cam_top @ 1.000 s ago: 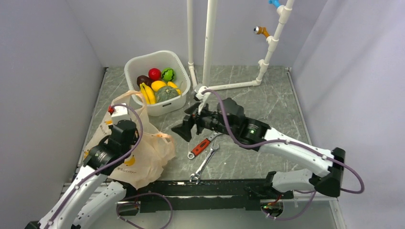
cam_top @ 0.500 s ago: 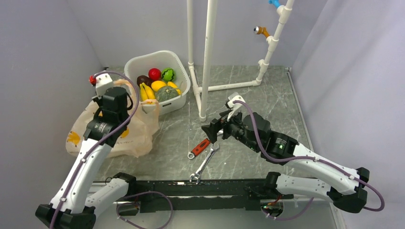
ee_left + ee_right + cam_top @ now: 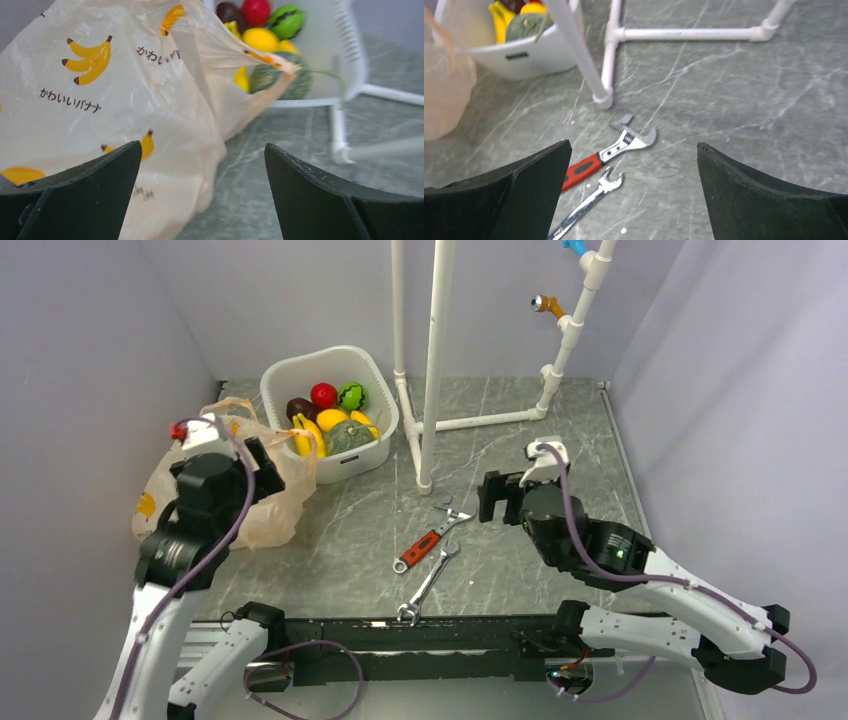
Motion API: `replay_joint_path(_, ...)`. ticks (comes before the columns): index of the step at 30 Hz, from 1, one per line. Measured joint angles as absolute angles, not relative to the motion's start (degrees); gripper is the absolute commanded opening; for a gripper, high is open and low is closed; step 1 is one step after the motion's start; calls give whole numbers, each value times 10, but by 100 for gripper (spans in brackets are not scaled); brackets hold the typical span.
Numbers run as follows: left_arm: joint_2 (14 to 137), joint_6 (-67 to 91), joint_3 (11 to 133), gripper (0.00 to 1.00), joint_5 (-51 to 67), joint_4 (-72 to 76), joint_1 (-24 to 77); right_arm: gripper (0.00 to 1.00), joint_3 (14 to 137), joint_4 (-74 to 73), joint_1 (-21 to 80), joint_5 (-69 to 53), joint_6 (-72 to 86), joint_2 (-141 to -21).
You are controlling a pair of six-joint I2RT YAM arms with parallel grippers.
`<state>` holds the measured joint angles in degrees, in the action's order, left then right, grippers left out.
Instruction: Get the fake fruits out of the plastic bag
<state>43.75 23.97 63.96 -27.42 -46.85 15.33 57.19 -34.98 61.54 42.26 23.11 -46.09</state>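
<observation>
The fake fruits lie in the white tub (image 3: 375, 445): a yellow banana bunch (image 3: 306, 436), a dark-green squash piece (image 3: 347, 437), a green striped ball (image 3: 351, 395) and a yellow-orange ball (image 3: 331, 419). The plastic bag (image 3: 270, 510), beige with banana prints, slumps on the table left of the tub, one handle draped toward it. My left gripper (image 3: 264, 466) hovers over the bag, open and empty; in the left wrist view the bag (image 3: 100, 100) fills the left side beyond the gripper (image 3: 202, 150). My right gripper (image 3: 497, 497) is open and empty over the table's middle right.
A red ball (image 3: 323, 394) and a maroon fruit (image 3: 300, 408) share the tub. A red-handled adjustable wrench (image 3: 428, 540) and a silver spanner (image 3: 428, 585) lie mid-table, seen below the right gripper (image 3: 634, 147). A white pipe frame (image 3: 432, 360) stands behind them.
The left gripper carried the bag back and to the left, then opened and let it go. The right arm drew back to the right, away from the bag.
</observation>
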Motion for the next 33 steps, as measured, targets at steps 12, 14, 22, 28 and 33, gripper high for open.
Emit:
replay_joint_path(12,313,240,833,99,-115,-473,153,100,738,-424,615,548,201,-442)
replay_joint_path(14,307,236,848,99,-103,-464,153,100,757,-423,615,555,182,-434)
replay_joint_path(22,263,212,859,99,-57,-400,153,100,804,-406,615,565,124,-408)
replay_joint_path(28,221,190,854,99,-41,-326,153,100,826,-376,615,564,88,-403)
replay_joint_path(33,203,175,856,99,-41,-283,153,100,829,-347,615,553,63,-398)
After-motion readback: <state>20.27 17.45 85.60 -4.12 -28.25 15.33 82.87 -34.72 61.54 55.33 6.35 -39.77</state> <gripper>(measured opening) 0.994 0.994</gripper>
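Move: About 11 cm ahead of the left hand, 10 cm to its left and 22 cm below it is the plastic bag, already let go. The filled basket stands some 24 cm ahead and 9 cm to the right of that hand. From the right hand the bag is roughly 14 cm ahead and 59 cm left; the adjustable wrench lies about level with it, 11 cm left and 28 cm below. Drawing away from the bag, the left hand, already open and empty, rises about 27 cm and pulls back 20 cm, its fingers tipping up some 60 degrees and swinging clockwise. The right hand, also open, climbs about 19 cm and moves right, away from the wrench, its fingers tipping up and turning slightly clockwise. Neither grips anything. ##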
